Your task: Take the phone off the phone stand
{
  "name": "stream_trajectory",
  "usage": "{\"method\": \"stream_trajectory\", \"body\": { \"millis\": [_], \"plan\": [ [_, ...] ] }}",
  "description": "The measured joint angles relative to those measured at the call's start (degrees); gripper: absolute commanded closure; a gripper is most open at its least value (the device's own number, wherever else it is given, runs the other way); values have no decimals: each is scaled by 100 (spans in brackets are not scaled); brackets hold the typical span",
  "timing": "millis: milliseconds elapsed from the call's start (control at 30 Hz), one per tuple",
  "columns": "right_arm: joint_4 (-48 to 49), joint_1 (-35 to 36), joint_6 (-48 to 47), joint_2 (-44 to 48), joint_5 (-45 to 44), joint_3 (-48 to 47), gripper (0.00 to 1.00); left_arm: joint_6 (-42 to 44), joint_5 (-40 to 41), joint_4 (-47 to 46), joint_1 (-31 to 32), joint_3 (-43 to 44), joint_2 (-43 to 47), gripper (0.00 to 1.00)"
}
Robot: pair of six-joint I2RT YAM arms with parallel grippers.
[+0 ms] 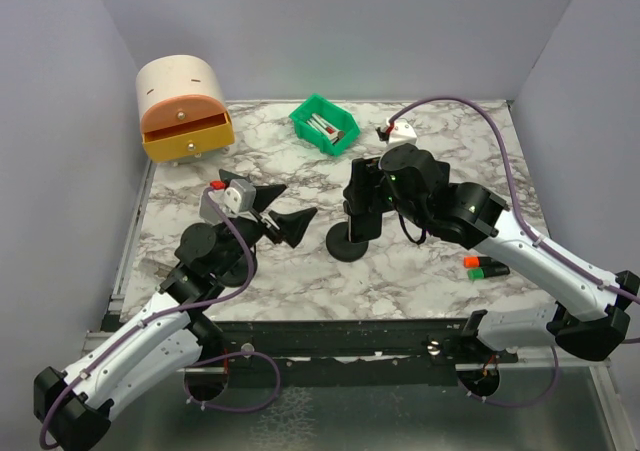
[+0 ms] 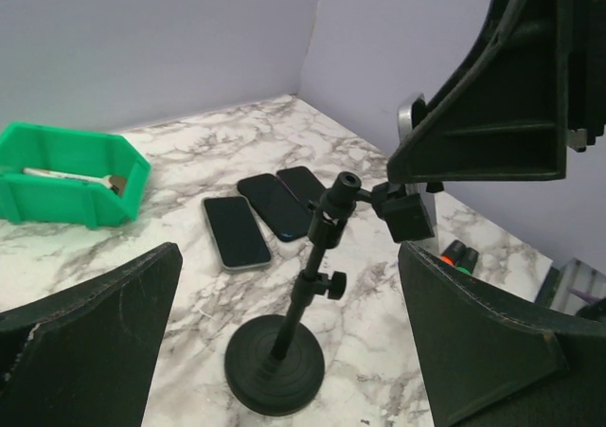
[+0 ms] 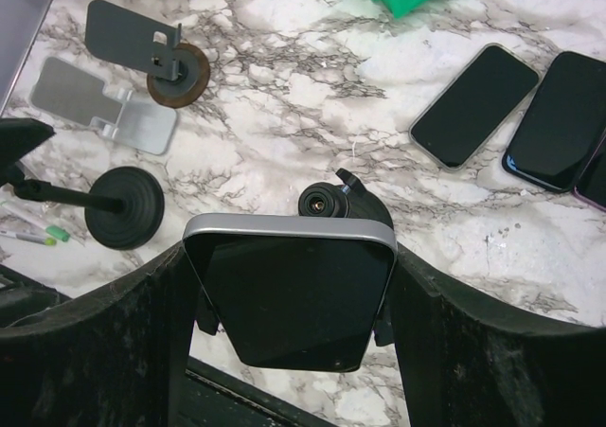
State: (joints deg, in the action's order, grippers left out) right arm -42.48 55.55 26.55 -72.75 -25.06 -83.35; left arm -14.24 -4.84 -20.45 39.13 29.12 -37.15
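Note:
The phone [image 3: 289, 299], dark-screened with a silver edge, sits in the clamp of the black phone stand [image 1: 347, 244], which has a round base [image 2: 275, 361] and a thin pole. My right gripper [image 3: 289, 285] reaches over the stand's top, with both fingers [image 3: 473, 342] pressed against the phone's long sides. In the top view the phone [image 1: 362, 196] is mostly hidden by that gripper [image 1: 372, 193]. My left gripper [image 1: 280, 211] hovers left of the stand, open and holding nothing; in its own view the stand's pole rises between the spread fingers [image 2: 85, 342].
Three spare phones [image 2: 237, 230] lie flat behind the stand. A green bin [image 1: 324, 124] and a wooden drawer box [image 1: 184, 107] stand at the back. Orange and green markers [image 1: 486, 267] lie right of the stand. Other small stands [image 3: 123, 204] sit nearby.

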Motion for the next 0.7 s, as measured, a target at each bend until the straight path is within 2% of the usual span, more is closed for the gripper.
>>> {"method": "stream_trajectory", "body": {
  "millis": [133,300,700],
  "plan": [
    [26,0,-17,2,2,13,68,-334,-393,2,0,11,-122,4],
    [299,2,-92,133,0,245,98,-826,-914,2,0,24,-243,5],
    [1449,0,-369,721,9,1207,100,-1436,-1401,-111,0,212,-944,6]
  ]
}}
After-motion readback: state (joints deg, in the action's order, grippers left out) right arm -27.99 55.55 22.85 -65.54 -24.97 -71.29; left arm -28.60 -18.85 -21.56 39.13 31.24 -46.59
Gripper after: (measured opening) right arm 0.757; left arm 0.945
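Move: Some 11 cm to the left gripper's right, about 6 cm ahead and 5 cm lower, is the phone stand's head. The phone, still mounted on it, stands about 14 cm to the gripper's right, 2 cm ahead and 4 cm lower. A silver-edged phone lies on the table roughly 30 cm ahead, 22 cm to the right and 28 cm below. From the right gripper, which holds the phone, the stand's head is about 4 cm ahead, 3 cm left and 5 cm lower. Bring the open left gripper about 5 cm to the right towards the stand's head, sinking a little and easing back at first, while you turn it some 15 degrees clockwise and tip its fingers down. Leave the right gripper in place, still gripping the phone by its two side edges, and tilt its fingers up slightly in the second half. ##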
